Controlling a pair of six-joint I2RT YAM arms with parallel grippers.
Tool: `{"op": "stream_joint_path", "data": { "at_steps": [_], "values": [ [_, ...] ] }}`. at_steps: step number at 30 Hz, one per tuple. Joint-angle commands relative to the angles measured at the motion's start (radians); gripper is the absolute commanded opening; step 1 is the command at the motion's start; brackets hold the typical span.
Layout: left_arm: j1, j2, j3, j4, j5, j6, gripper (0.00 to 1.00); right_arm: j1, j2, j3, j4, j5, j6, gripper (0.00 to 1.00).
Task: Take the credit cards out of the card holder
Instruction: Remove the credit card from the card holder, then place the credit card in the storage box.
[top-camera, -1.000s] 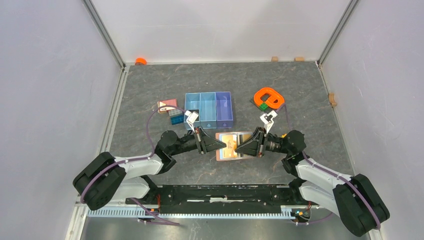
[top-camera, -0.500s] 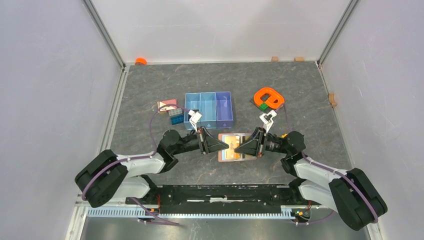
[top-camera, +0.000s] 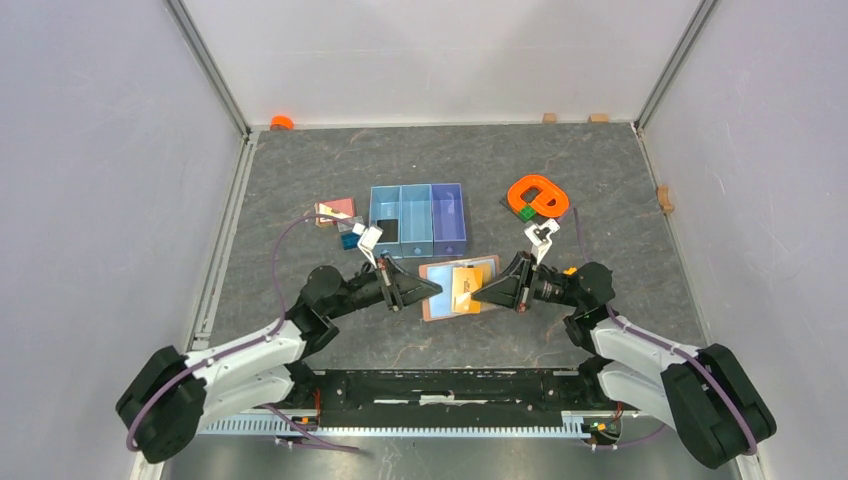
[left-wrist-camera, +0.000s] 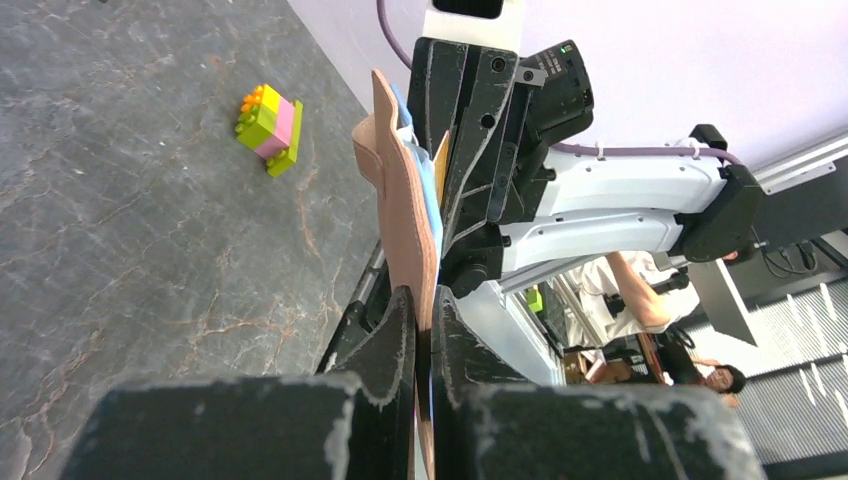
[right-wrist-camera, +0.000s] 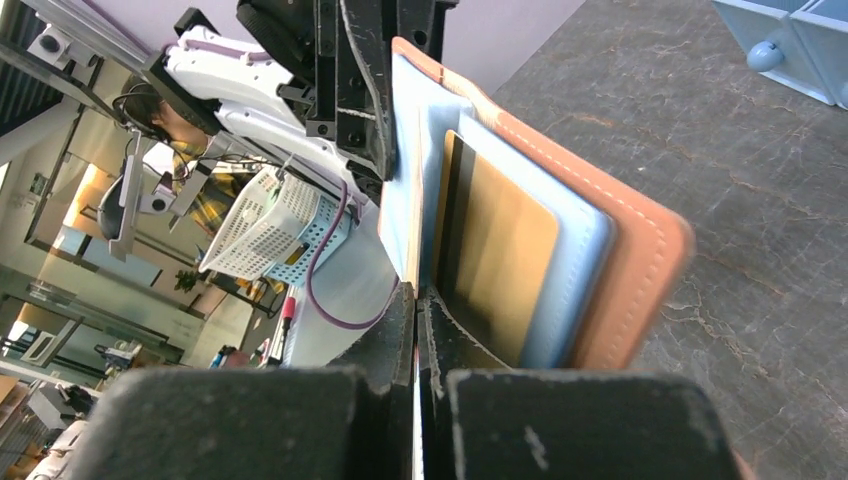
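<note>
The salmon-brown card holder (top-camera: 438, 297) is held open off the table between both grippers, its grey-blue pockets facing up. My left gripper (top-camera: 434, 290) is shut on its left edge; the left wrist view shows the leather (left-wrist-camera: 400, 200) pinched edge-on between the jaws. A tan credit card (top-camera: 466, 288) sticks partly out of a pocket. My right gripper (top-camera: 476, 295) is shut at that card's near edge; the right wrist view shows the card edge-on, beside another card (right-wrist-camera: 500, 255) with a dark stripe in the blue pocket. The black card is hidden.
A blue three-compartment tray (top-camera: 418, 218) stands just behind the wallet. A pink block (top-camera: 335, 210) and a blue brick (top-camera: 350, 238) lie at its left. An orange ring-shaped object (top-camera: 537, 195) sits at the back right. A small coloured brick (left-wrist-camera: 268, 128) lies by the right arm.
My left arm has drawn back to the left, taking the card holder with it. More of the tan card now shows outside the pocket. The right gripper has stayed almost in place.
</note>
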Motion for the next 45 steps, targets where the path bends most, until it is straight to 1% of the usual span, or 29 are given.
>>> {"op": "stream_joint_path", "data": {
  "at_steps": [1,3,4,5,8,9,10,14,17,19,23,25,27,28,29,31,33,35,39,45],
  "values": [
    [0.007,-0.116,-0.014,-0.148,-0.105,0.062,0.03,-0.006,-0.01,0.004,0.002,0.004,-0.026,0.0],
    [0.008,-0.185,-0.013,-0.256,-0.17,0.083,0.02,-0.012,-0.017,0.017,-0.037,0.012,-0.045,0.0],
    [0.009,-0.219,-0.01,-0.321,-0.212,0.097,0.02,-0.013,-0.022,0.027,-0.087,0.021,-0.069,0.0],
    [0.009,-0.277,-0.007,-0.405,-0.267,0.117,0.02,-0.015,-0.03,0.045,-0.14,0.034,-0.099,0.0],
    [0.009,-0.449,-0.006,-0.615,-0.426,0.153,0.02,-0.017,-0.047,0.115,-0.38,0.119,-0.232,0.0],
    [0.008,-0.502,-0.005,-0.674,-0.46,0.162,0.02,-0.017,-0.046,0.137,-0.427,0.155,-0.26,0.0],
    [0.009,-0.562,-0.002,-0.734,-0.52,0.172,0.02,-0.017,-0.041,0.153,-0.456,0.18,-0.268,0.0],
    [0.008,-0.741,0.042,-0.984,-0.661,0.215,0.02,-0.017,0.025,0.233,-0.487,0.249,-0.25,0.0],
    [0.008,-0.811,0.09,-1.118,-0.729,0.237,0.02,-0.01,0.101,0.306,-0.517,0.309,-0.246,0.0],
    [0.009,-0.824,0.115,-1.164,-0.741,0.245,0.02,0.005,0.163,0.378,-0.566,0.349,-0.269,0.0],
    [0.008,-0.781,0.167,-1.198,-0.733,0.27,0.02,0.033,0.324,0.55,-0.672,0.377,-0.316,0.0],
    [0.008,-0.721,0.235,-1.216,-0.725,0.305,0.02,0.039,0.399,0.634,-0.723,0.39,-0.334,0.0],
    [0.007,-0.646,0.316,-1.269,-0.728,0.342,0.02,0.044,0.46,0.696,-0.752,0.41,-0.346,0.0],
    [0.007,-0.612,0.357,-1.301,-0.738,0.353,0.02,0.047,0.49,0.728,-0.765,0.426,-0.352,0.0],
    [0.007,-0.597,0.373,-1.298,-0.734,0.349,0.02,0.053,0.516,0.755,-0.786,0.44,-0.359,0.0],
    [0.007,-0.594,0.362,-1.25,-0.711,0.349,0.02,0.064,0.573,0.815,-0.824,0.466,-0.372,0.0],
    [0.007,-0.617,0.334,-1.202,-0.728,0.348,0.02,0.071,0.634,0.878,-0.859,0.484,-0.382,0.0],
    [0.007,-0.655,0.298,-1.163,-0.749,0.349,0.02,0.079,0.679,0.92,-0.878,0.499,-0.384,0.0],
    [0.007,-0.73,0.239,-1.084,-0.743,0.355,0.02,0.094,0.761,0.997,-0.912,0.527,-0.397,0.0],
    [0.007,-0.784,0.211,-1.068,-0.757,0.372,0.02,0.129,0.874,1.093,-0.938,0.529,-0.403,0.0]
  ]
}}
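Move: The yellow card is already pinched in the right fingers. The box's middle compartment, where it is bound, lies about 24 cm ahead of that hand, 11 cm left and 17 cm below. The left compartment with the black card is some 7 cm left of the middle one, the purple one about 7 cm right. The card holder's middle is 3 cm left of the right hand. From the left hand the middle compartment is roughly 23 cm ahead, 4 cm left. Still pinching the yellow card, the right hand carries it away from the card holder, forward about 23 cm and some 10 cm left, then sinks about 8 cm late on over the box, its fingertips tipping down roughly 30 degrees. The left hand keeps its grip on the holder and takes it left, swinging counter-clockwise. ##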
